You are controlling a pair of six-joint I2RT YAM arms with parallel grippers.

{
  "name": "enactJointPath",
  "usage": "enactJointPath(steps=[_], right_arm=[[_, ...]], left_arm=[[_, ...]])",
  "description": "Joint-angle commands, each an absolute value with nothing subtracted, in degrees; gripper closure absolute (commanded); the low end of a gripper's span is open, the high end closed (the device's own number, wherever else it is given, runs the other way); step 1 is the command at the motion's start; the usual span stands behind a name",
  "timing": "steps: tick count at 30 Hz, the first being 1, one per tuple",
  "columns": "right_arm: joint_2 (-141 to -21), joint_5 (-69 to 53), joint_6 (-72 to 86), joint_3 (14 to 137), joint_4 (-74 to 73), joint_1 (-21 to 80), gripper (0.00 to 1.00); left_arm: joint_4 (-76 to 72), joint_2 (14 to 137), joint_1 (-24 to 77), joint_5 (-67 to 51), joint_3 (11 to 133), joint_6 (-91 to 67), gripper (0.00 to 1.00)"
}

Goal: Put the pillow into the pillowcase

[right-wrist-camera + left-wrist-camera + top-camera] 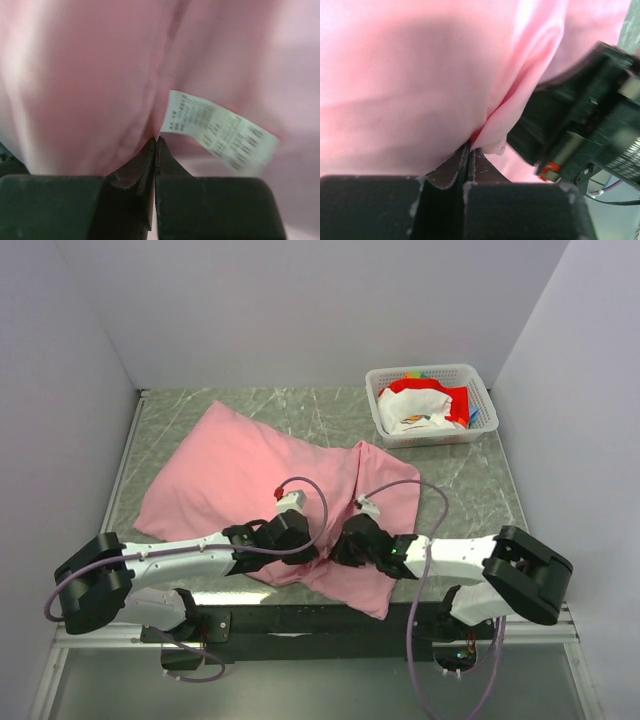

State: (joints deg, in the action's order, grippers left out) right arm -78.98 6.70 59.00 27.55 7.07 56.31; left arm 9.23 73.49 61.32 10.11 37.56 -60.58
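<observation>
The pink pillowcase [250, 470] lies spread across the table, puffed up at its back left. The pillow is hidden; no cream fabric shows anywhere. My left gripper [312, 552] is shut on a fold of the pink cloth near the table's front edge; in the left wrist view its tips [469, 148] pinch the fold. Close to its right, my right gripper [338, 548] is also shut on the pillowcase [90, 75]. Its tips [156, 140] meet on a seam just left of the white sewn label [220, 132]. The right gripper's black body [580, 115] shows in the left wrist view.
A white plastic basket [480, 390] with red and white cloth items stands at the back right. Bare grey marbled tabletop [470, 480] lies between the basket and the pillowcase. Walls close in the left, back and right sides.
</observation>
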Motion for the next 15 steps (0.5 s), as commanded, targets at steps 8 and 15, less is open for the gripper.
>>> enactJointPath(steps=[8, 15], right_arm=[[-53.81, 16.69, 64.69, 19.07, -4.38, 59.59, 1.00], [-50.80, 19.16, 63.81, 22.84, -8.52, 61.78, 1.00]], left_arm=[[9.14, 79.97, 61.17, 5.55, 42.01, -54.33, 0.99], [11.77, 86.83, 61.61, 0.53, 47.01, -48.96, 0.95]])
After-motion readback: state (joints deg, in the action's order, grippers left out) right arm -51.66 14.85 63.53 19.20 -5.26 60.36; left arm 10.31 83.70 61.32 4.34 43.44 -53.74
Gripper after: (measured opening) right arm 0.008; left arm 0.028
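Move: The right fingers are already shut on the pillowcase's hem, with the sewn-in label about 2 cm ahead and 3 cm to their right. The case's loose near corner, on the side this hem is pulled towards, lies some 15 cm back and 10 cm right of them. The pillow inside the case is centred about 17 cm ahead and 20 cm left of that hand. From the left hand, shut on a fold of the mouth, the label is about 8 cm right and 2 cm ahead, slightly lower. The right hand keeps its pinch on the hem beside the label and draws it quickly right and back, low at first and then swinging upward, away from the left hand: about 4 cm right, 4 cm up and half that back, the wrist tilting a little. The left hand, still closed at the fold on the other side of the mouth, sinks about 2.5 cm and drifts 2 cm right, turning some 10 degrees clockwise, so the two grips part mainly in height. ##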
